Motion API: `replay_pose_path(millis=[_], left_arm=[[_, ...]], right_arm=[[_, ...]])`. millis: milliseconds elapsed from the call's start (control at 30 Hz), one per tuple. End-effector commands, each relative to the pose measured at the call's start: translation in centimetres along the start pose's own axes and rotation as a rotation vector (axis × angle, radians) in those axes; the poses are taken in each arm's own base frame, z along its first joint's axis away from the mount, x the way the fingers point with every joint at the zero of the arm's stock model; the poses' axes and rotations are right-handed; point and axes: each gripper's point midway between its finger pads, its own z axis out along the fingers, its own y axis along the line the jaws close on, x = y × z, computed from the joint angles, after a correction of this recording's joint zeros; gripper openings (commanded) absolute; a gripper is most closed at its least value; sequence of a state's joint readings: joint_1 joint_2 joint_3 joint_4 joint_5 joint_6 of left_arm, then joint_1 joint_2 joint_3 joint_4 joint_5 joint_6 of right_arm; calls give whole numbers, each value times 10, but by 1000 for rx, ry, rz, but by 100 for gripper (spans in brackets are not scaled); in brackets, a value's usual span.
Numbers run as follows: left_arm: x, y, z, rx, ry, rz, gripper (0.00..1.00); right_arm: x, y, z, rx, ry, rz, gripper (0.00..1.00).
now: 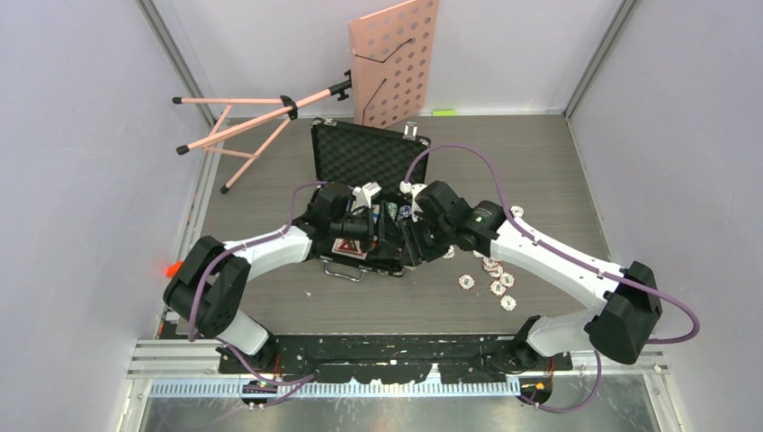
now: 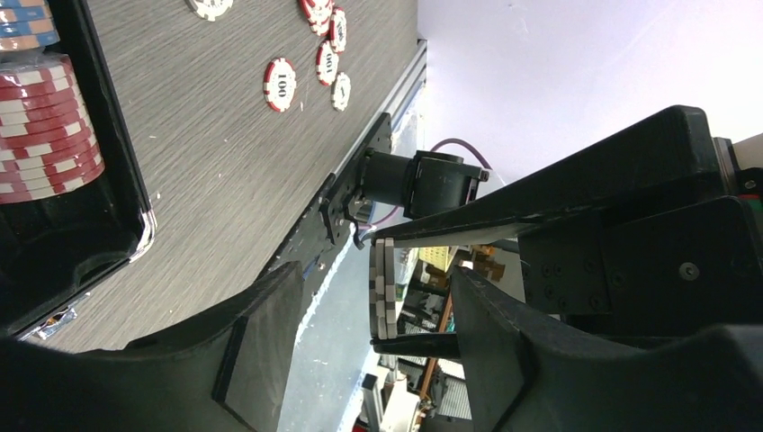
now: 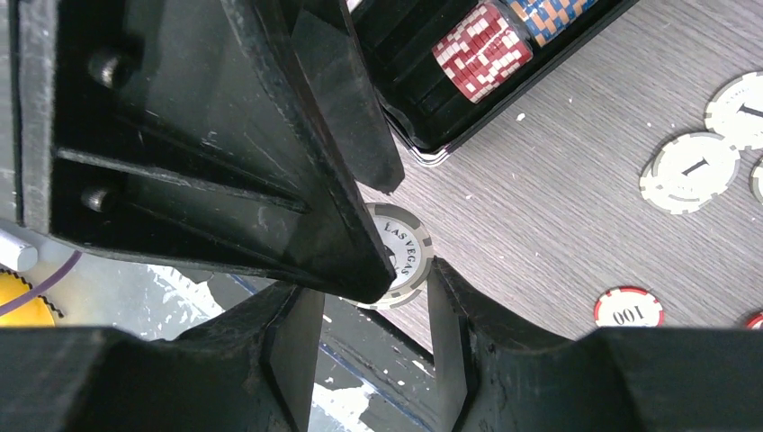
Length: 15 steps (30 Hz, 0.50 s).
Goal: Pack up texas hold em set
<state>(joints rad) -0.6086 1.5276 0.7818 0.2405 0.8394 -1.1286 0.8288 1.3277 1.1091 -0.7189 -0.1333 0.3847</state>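
The black case (image 1: 369, 153) stands open mid-table, with rows of red chips (image 2: 45, 135) and blue chips in its tray. My two grippers meet above the case's front edge. My right gripper (image 1: 416, 220) is shut edge-on around a short stack of grey-and-white chips (image 2: 387, 288); the top one reads "LAS VEGAS" (image 3: 409, 256). My left gripper (image 2: 373, 279) straddles that stack, open, with a gap on both sides. In the right wrist view one left finger (image 3: 270, 162) hides much of the stack. Loose white and red chips (image 1: 493, 270) lie on the table to the right of the case.
A pink perforated music stand (image 1: 396, 58) leans behind the case, its tripod legs (image 1: 243, 126) lying at the back left. Walls close in the table on three sides. The mounting rail (image 1: 396, 351) runs along the near edge.
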Motion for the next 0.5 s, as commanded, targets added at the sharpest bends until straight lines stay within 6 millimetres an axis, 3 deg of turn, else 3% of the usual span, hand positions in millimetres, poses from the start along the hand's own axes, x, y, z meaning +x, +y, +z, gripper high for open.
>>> replay_pose_path(millis=[0,333,467], left_arm=[[4,-17,-1,59,33,23,60],[13,-13,2,61,81,-2,34],[14,-10,2,56,81,-12,32]], right_arm=[[-28,17,-7,-54,-79,-51,30],[-32,20,-5,-72,-91,-67,30],[-31,19,0,-70,-85,-71,30]])
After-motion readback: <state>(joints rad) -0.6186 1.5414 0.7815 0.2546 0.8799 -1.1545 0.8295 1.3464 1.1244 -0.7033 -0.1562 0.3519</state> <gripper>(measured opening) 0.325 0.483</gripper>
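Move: The held poker chips, a short stack, sit almost between the left hand's open fingertips, about 1 cm back and 1 cm to the right of that hand's point. From the right hand, the left fingertips are about 1 cm ahead and 1 cm to the left. The red chip stack in the case lies some 9 cm below the right hand, 1 cm ahead and 2 cm to the left; the loose grey chips lie on the table about 12 cm to the right, level fore and aft and 12 cm below. The right hand keeps the chips pinched by their rims, easing only about half a centimetre left into the handover. Around them the left gripper closes to roughly half its earlier gap, one finger on each flat side, while drifting about 1 cm back towards the chips; firm contact of the left fingers can't be made out. ##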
